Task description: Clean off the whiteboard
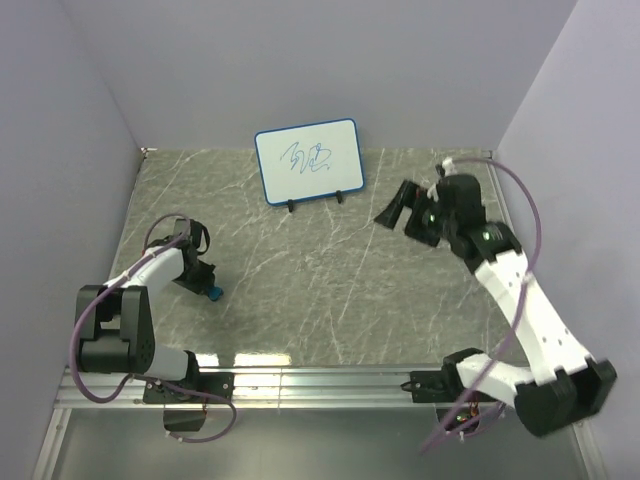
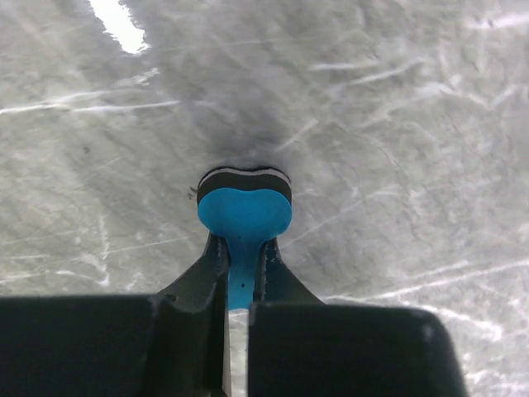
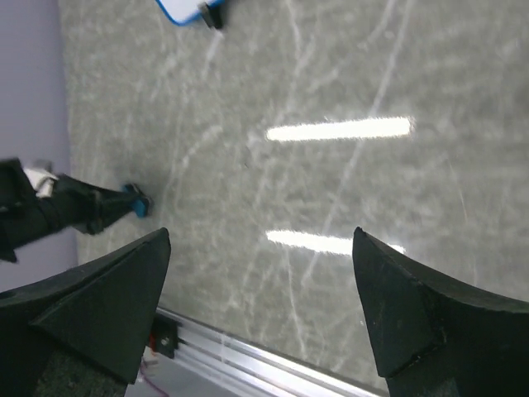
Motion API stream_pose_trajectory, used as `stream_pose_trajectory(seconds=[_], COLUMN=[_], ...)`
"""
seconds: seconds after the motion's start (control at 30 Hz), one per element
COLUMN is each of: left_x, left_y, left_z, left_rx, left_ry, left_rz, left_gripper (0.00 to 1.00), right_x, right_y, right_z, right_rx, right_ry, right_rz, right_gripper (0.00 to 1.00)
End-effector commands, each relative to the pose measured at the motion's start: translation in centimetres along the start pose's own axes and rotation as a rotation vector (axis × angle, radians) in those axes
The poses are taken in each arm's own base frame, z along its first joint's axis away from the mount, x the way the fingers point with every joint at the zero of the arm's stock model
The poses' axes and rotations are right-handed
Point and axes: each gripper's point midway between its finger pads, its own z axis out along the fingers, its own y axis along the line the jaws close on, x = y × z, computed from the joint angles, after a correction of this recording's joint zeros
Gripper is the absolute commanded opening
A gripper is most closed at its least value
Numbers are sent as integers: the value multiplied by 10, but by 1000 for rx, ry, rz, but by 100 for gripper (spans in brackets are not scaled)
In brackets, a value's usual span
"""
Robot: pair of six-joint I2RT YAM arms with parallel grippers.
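Observation:
The whiteboard stands upright on two black feet at the back of the table, with a blue scribble on it. Only its lower corner shows in the right wrist view. My left gripper is shut on a small blue eraser, held low over the table at the left; the eraser also shows in the top view and the right wrist view. My right gripper is open and empty, raised right of the whiteboard.
The grey marbled table has a metal rail along its near edge. Purple walls close in the back and both sides.

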Motion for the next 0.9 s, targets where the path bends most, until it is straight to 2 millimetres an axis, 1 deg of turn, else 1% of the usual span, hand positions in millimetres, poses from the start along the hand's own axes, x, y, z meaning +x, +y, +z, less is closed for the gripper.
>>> stream_pose_trajectory(seconds=[0.0,0.03,0.07,0.1,0.13,0.17,0.2,0.23,0.27,0.3,0.33,0.37,0.4,0.43,0.47,0.5,0.53,0.57,0.63,0.67,0.7,0.73,0.77,0.83,0.87], left_x=[16,16,17,14,13,12,8,7,6,3,2,1,-1,-2,-2,-4,-3,-5,-8,-9,-9,-9,-9,-7,-7], left_y=[-13,-15,-16,-24,-28,-28,-36,-39,-39,-40,-40,-41,-41,-42,-42,-42,-37,-34,-32,-33,-32,-32,-32,-31,-34], left_z=[4,0,-5,-16,-22,-28,-41,-47,-52,-61,-65,-70,-77,-80,-83,-89,-90,-92,-96,-99,-98,-97,-96,-90,-89], left_rx=[86,100,111,159,184,194,240,259,267,279,283,291,306,315,324,336,321,307,303,307,303,301,295,282,296], left_ry=[84,88,94,88,89,88,75,69,66,58,55,53,42,42,41,27,33,24,8,3,4,5,10,22,13], left_rz=[93,109,127,164,183,202,238,254,269,299,317,333,360,373,387,410,417,422,444,450,457,460,460,442,438], left_gripper=[0,0,0,0,0,0,0,0,0,0,0,0,0,0,0,0,0,0,0,0,0,0,0,0,0], right_x=[-53,-54,-61,-81,-88,-92,-107,-114,-123,-129,-134,-145,-148,-153,-160,-165,-170,-178,-190,-195,-203,-204,-208,-214,-215], right_y=[12,21,19,11,11,11,17,17,21,23,26,28,35,36,35,36,34,30,26,22,22,23,22,25,22], right_z=[24,29,49,57,66,81,89,98,115,126,135,154,160,167,182,187,194,204,215,226,231,235,248,260,272], right_rx=[-40,-117,-131,-156,-180,-226,-267,-275,-307,-333,-357,-381,-435,-449,-465,-481,-484,-489,-500,-507,-524,-548,-568,-614,-632], right_ry=[-33,23,67,45,50,83,47,41,63,71,89,100,119,120,121,116,113,106,82,74,50,53,56,39,46], right_rz=[-17,5,60,102,124,151,124,114,101,91,83,64,44,35,31,24,25,30,25,33,22,16,28,23,52], right_gripper=[100,100,100,100,100,100,100,100,100,100,100,100,100,100,100,100,100,100,100,100,99,99,99,98,97])
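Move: The whiteboard's middle is about 31 cm ahead of the right hand, 21 cm to its left and roughly 14 cm lower; the board's right stand foot lies about 27 cm ahead, 16 cm left and 23 cm down. The left hand already pinches the eraser at the table, right at its fingertips. From that hand the whiteboard's middle is some 33 cm ahead, 26 cm to the right and 9 cm up, the left stand foot 27 cm ahead and 20 cm right, about level. Forward and fast, the right hand sweeps some 32 cm towards the whiteboard's right edge, ending a little lower, its fingers wide open while it rolls left side up and turns counter-clockwise. Straight up, after a slow start, the left hand raises the pinched eraser about 9 cm, easing slightly right and turning clockwise, then halts with its grip kept. ##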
